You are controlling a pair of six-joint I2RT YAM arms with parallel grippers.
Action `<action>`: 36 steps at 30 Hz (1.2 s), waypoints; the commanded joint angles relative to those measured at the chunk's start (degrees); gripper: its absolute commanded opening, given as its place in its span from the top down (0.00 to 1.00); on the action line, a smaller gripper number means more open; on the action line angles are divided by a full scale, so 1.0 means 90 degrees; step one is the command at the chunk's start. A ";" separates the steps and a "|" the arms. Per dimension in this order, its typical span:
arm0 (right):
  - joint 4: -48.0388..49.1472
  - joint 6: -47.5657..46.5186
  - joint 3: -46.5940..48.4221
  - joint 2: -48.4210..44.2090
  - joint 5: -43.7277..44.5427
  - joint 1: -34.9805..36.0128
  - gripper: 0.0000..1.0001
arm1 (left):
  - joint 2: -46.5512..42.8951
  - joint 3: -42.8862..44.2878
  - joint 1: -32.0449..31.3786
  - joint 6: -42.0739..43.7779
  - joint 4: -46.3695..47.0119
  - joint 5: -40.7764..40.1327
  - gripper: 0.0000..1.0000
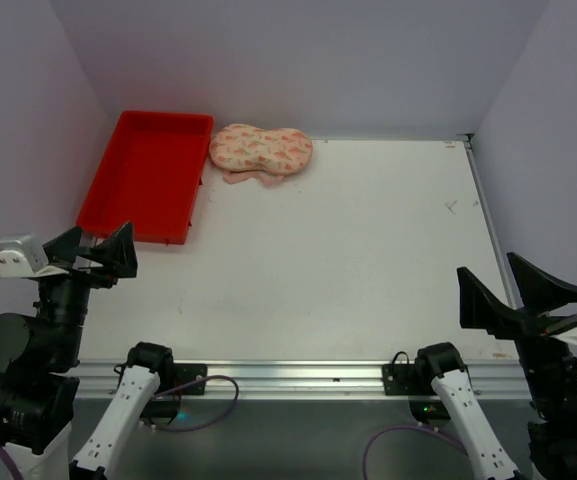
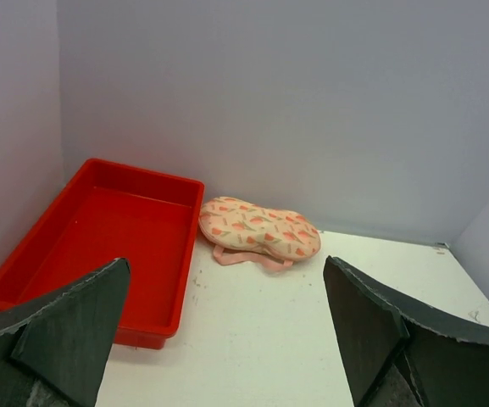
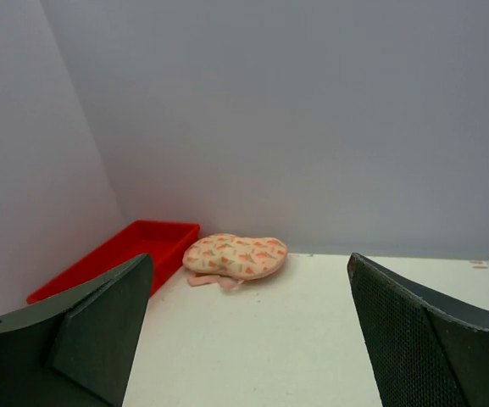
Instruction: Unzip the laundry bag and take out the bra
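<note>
The laundry bag [image 1: 261,148] is a peanut-shaped cream pouch with an orange-pink print. It lies closed at the far edge of the white table, right of the red tray, and also shows in the wrist views [image 2: 259,227] [image 3: 236,256]. A pink strip of fabric [image 1: 240,177] pokes out from under its near side. The bra is hidden. My left gripper [image 1: 96,250] hovers open near the front left, short of the tray, far from the bag. My right gripper [image 1: 485,263] stands open at the front right. Nothing lies between either pair of fingers [image 2: 227,263] [image 3: 250,256].
The red tray [image 1: 148,190] sits at the back left against the wall, its long side running toward me, with nothing visible in it [image 2: 117,229]. Pale walls close the table on the left, back and right. A metal rail [image 1: 298,375] runs along the near edge.
</note>
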 commanded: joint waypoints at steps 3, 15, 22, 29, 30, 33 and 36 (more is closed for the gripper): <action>0.0217 0.0226 -0.0241 -0.0080 -0.0304 0.0034 0.01 | 0.0275 -0.0247 -0.0047 -0.0147 0.0091 0.0329 0.00; 0.0676 0.1115 -0.1411 0.0710 -0.1359 0.0034 0.01 | 0.2431 -0.1487 -0.0037 -0.1230 0.1865 0.1627 0.00; 0.1213 0.1241 -0.1881 0.1647 -0.2462 0.0034 0.01 | 0.5708 -0.1332 -0.0076 -0.3055 0.4491 0.2283 0.00; 0.1760 0.1486 -0.2321 0.2468 -0.3117 0.0034 0.01 | 0.8212 -0.0327 -0.0428 -0.4707 0.6087 0.0977 0.00; 0.1838 0.1476 -0.2341 0.2556 -0.3427 0.0034 0.01 | 0.8717 -0.0026 -0.0447 -0.4824 0.6164 0.0906 0.00; 0.2014 0.1398 -0.2331 0.2907 -0.3820 0.0034 0.01 | 0.9558 0.0444 -0.0516 -0.5303 0.6389 0.0438 0.00; 0.2102 0.1340 -0.2409 0.3093 -0.3957 0.0034 0.01 | 1.0369 0.1165 -0.0604 -0.5460 0.6264 0.0028 0.00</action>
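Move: Out at the far edge of the table, the laundry bag lies some 45 cm ahead of the left hand, about 20 cm to its right and roughly 41 cm below. Its pink strap lies along the bag's near side, about 8 cm nearer. The red bin stands some 36 cm ahead of the left hand and 10 cm to its left, equally low. From the right hand, the bag is about 52 cm ahead, 36 cm left and 43 cm down. Reaching fast for the laundry bag, the left hand sweeps about 40 cm forward while dropping nearly 30 cm and veering right, tipping its open fingers down and rolling its left side under by some 35 degrees. The right hand also heads towards the bag, down, forward and left in similar parts, tipping down and turning counter-clockwise, fingers still open. ##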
